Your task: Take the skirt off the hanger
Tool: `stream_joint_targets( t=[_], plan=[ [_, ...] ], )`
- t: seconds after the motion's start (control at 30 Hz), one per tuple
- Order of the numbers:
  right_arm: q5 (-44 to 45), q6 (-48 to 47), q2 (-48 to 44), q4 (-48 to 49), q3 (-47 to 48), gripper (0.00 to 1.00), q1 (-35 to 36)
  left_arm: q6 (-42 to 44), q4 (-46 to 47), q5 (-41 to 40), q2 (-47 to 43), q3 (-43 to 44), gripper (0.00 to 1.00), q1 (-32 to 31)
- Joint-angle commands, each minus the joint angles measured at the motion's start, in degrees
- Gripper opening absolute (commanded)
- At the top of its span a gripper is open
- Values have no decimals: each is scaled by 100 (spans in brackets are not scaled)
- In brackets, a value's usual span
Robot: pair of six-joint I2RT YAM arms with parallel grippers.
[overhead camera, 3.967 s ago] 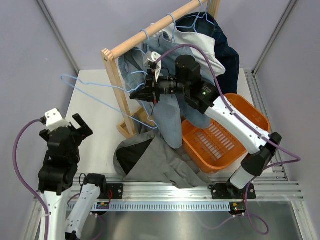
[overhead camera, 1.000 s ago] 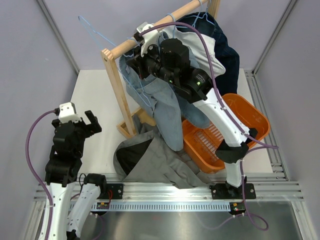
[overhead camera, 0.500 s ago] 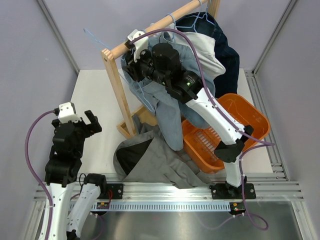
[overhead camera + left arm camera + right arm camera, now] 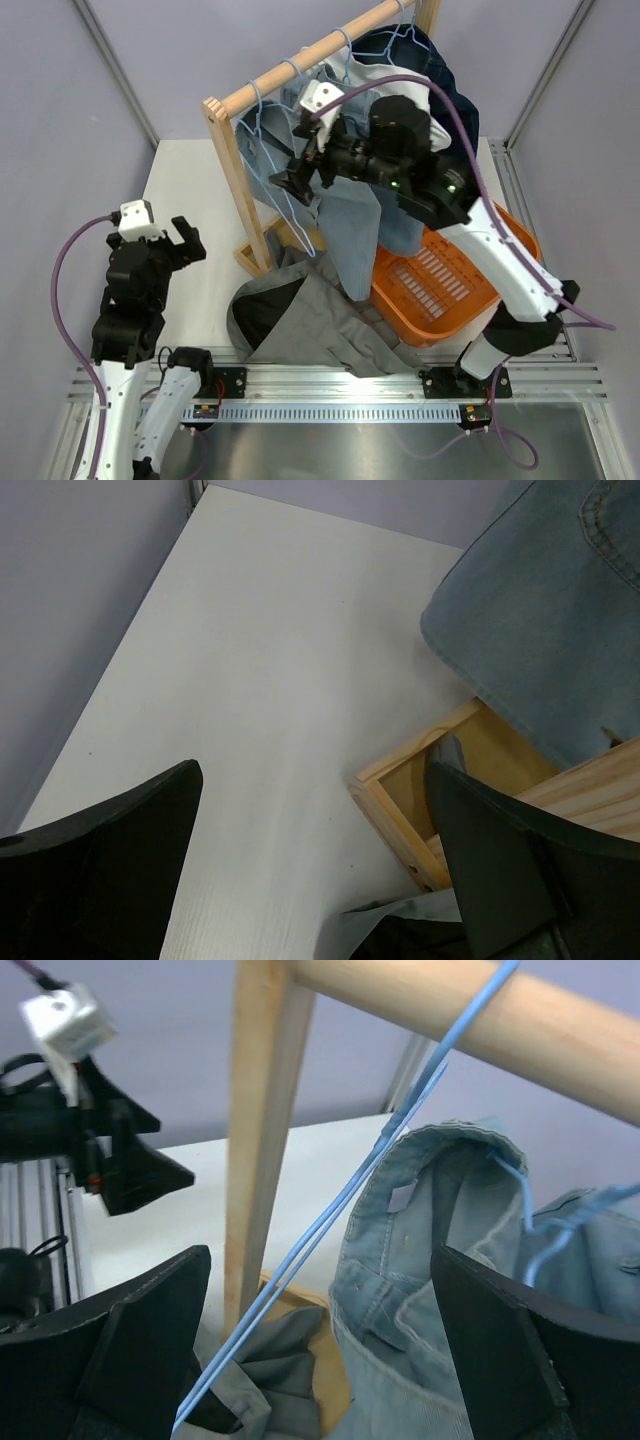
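Observation:
The grey skirt (image 4: 320, 325) lies crumpled on the table in front of the rack, off any hanger, its dark inner side showing; a fold shows in the right wrist view (image 4: 275, 1380) and a corner in the left wrist view (image 4: 400, 920). An empty light-blue hanger (image 4: 292, 222) hangs from the left end of the wooden rail (image 4: 300, 62). Its wire (image 4: 330, 1215) runs slantwise between my right gripper's (image 4: 320, 1260) open jaws, ungripped. That gripper (image 4: 285, 180) hovers just right of the rack post. My left gripper (image 4: 180, 240) is open and empty over the table's left side (image 4: 312, 780).
Blue denim garments (image 4: 345, 215) and other clothes hang on further blue hangers along the rail. The rack's upright post (image 4: 262, 1110) and wooden foot (image 4: 420, 800) stand left of centre. An orange basket (image 4: 470, 250) sits at the right. Bare white table (image 4: 260, 660) lies left of the rack.
My right gripper carried the empty hanger up to the rail's left end. The hanger now hangs there, and the gripper has opened and drawn back down to the right. The left arm barely moved.

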Motion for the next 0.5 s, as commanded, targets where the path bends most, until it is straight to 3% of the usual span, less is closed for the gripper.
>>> stream_joint_targets(
  t=[0.0, 0.47],
  plan=[
    [-672, -381, -629, -138, -319, 99, -127, 25, 406, 158, 122, 39, 99, -7],
    [-2659, -2129, -2615, -1148, -2104, 99, -777, 52, 503, 483, 140, 294, 99, -16]
  ],
)
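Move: The removed grey skirt lies on the table below the right hand, about 48 cm down, 11 cm back and 5 cm to its right. The empty blue hanger already hangs on the rail, its middle roughly 3 cm to that hand's left, level fore and aft and 2 cm lower. The light denim garment hangs some 4 cm right, level fore and aft, 15 cm below. From the left hand, the grey skirt is about 24 cm right, 7 cm back and 27 cm down. Away from the re-hung hanger and the rail, the right hand backs out with its fingers already wide open and kept so, travelling about 9 cm back and nearly 10 cm to the right. It first rises a couple of centimetres, then sinks to its starting height, while the wrist swings some 15 degrees counter-clockwise with a smaller tilt. ##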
